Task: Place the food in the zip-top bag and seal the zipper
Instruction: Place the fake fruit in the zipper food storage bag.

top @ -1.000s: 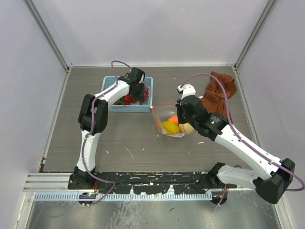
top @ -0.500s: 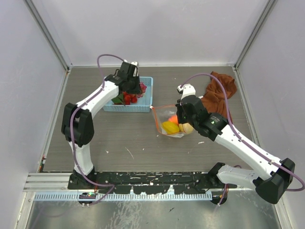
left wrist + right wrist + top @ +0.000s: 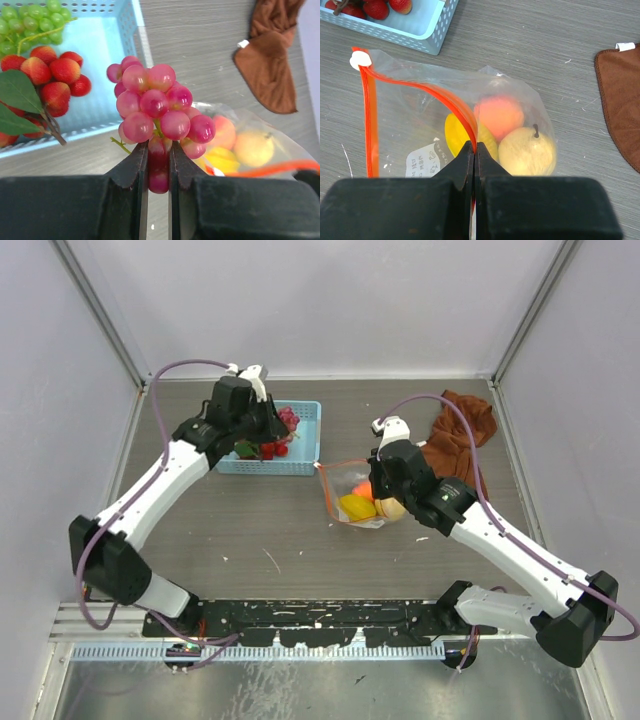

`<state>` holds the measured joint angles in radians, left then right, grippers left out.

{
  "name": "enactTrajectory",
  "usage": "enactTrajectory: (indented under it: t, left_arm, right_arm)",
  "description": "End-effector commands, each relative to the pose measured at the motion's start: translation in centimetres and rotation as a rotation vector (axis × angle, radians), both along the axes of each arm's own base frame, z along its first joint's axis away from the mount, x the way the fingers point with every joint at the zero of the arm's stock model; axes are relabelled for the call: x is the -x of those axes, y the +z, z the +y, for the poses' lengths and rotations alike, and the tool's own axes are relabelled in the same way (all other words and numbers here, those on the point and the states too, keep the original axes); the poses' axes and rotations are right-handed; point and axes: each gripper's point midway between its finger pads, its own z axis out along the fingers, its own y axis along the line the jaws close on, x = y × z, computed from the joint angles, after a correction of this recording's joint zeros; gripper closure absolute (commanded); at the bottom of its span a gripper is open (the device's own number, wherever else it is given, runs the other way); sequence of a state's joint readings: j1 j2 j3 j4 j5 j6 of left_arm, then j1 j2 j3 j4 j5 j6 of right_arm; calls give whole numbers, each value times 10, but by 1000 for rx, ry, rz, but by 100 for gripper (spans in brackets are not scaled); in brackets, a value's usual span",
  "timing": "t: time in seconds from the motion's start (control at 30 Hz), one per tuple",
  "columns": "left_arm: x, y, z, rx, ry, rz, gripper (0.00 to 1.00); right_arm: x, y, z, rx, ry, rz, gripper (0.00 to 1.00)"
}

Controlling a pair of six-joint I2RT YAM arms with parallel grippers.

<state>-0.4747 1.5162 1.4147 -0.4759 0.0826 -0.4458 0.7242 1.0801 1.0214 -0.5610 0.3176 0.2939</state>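
Observation:
My left gripper [image 3: 159, 160] is shut on the lowest berries of the purple grapes [image 3: 157, 107] and holds the bunch above the light-blue basket [image 3: 305, 466]. Strawberries [image 3: 55, 80], green grapes [image 3: 32, 22] and leaves [image 3: 17, 92] lie in the basket. The zip-top bag [image 3: 352, 498] lies to the basket's right with its mouth open. An orange-red peach [image 3: 498, 116], a yellow-orange fruit [image 3: 526, 150] and a yellow piece [image 3: 456, 136] lie inside. My right gripper [image 3: 474, 150] is shut on the upper lip of the red-orange zipper [image 3: 440, 95] and holds it raised.
A rust-brown cloth [image 3: 460, 435] lies crumpled at the back right, just behind the right arm. The basket's near rim [image 3: 75, 135] runs below the held bunch. Walls enclose the table on three sides.
The left arm has swung out to the left and drawn back over the basket, lifting the purple grapes with it. The right arm and the bag have not moved.

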Motion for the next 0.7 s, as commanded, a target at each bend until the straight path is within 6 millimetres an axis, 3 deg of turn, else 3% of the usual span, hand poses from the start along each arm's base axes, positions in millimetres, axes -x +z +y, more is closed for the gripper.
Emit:
enactTrajectory:
  t: [0.0, 0.17, 0.27, 0.67]
  left_arm:
    - [32, 51, -18, 117, -86, -119, 100]
    - [68, 60, -25, 148, -151, -129, 100]
    - [91, 77, -25, 178, -199, -162, 100]
    - [160, 89, -52, 244, -449, -136, 100]
  right_arm:
    - [-7, 16, 7, -65, -9, -51, 100]
    - [-7, 16, 7, -71, -12, -54, 100]
    - [-7, 15, 8, -78, -11, -54, 100]
    - [-7, 13, 8, -79, -12, -51, 100]
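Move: The grapes are already pinched in the left gripper. The open bag mouth lies about 13 cm to its right, 8 cm back and 10 cm lower. The yellow fruit inside the bag sits roughly 17 cm right, 8 cm back and 19 cm down, while the basket's middle is some 10 cm ahead, 6 cm left and 20 cm below. From the right gripper, which holds the bag's rim, the mouth is about 6 cm left, 2 cm ahead and 6 cm lower. Draw the left gripper back about 13 cm out from over the basket, still rising some 7 cm and edging right, so the grapes come up high on the left side of the bag mouth. Keep the pinch, and swing the fingers clockwise about 20 degrees to point over the bag. Hold the right gripper still, shut on the bag's rim. ##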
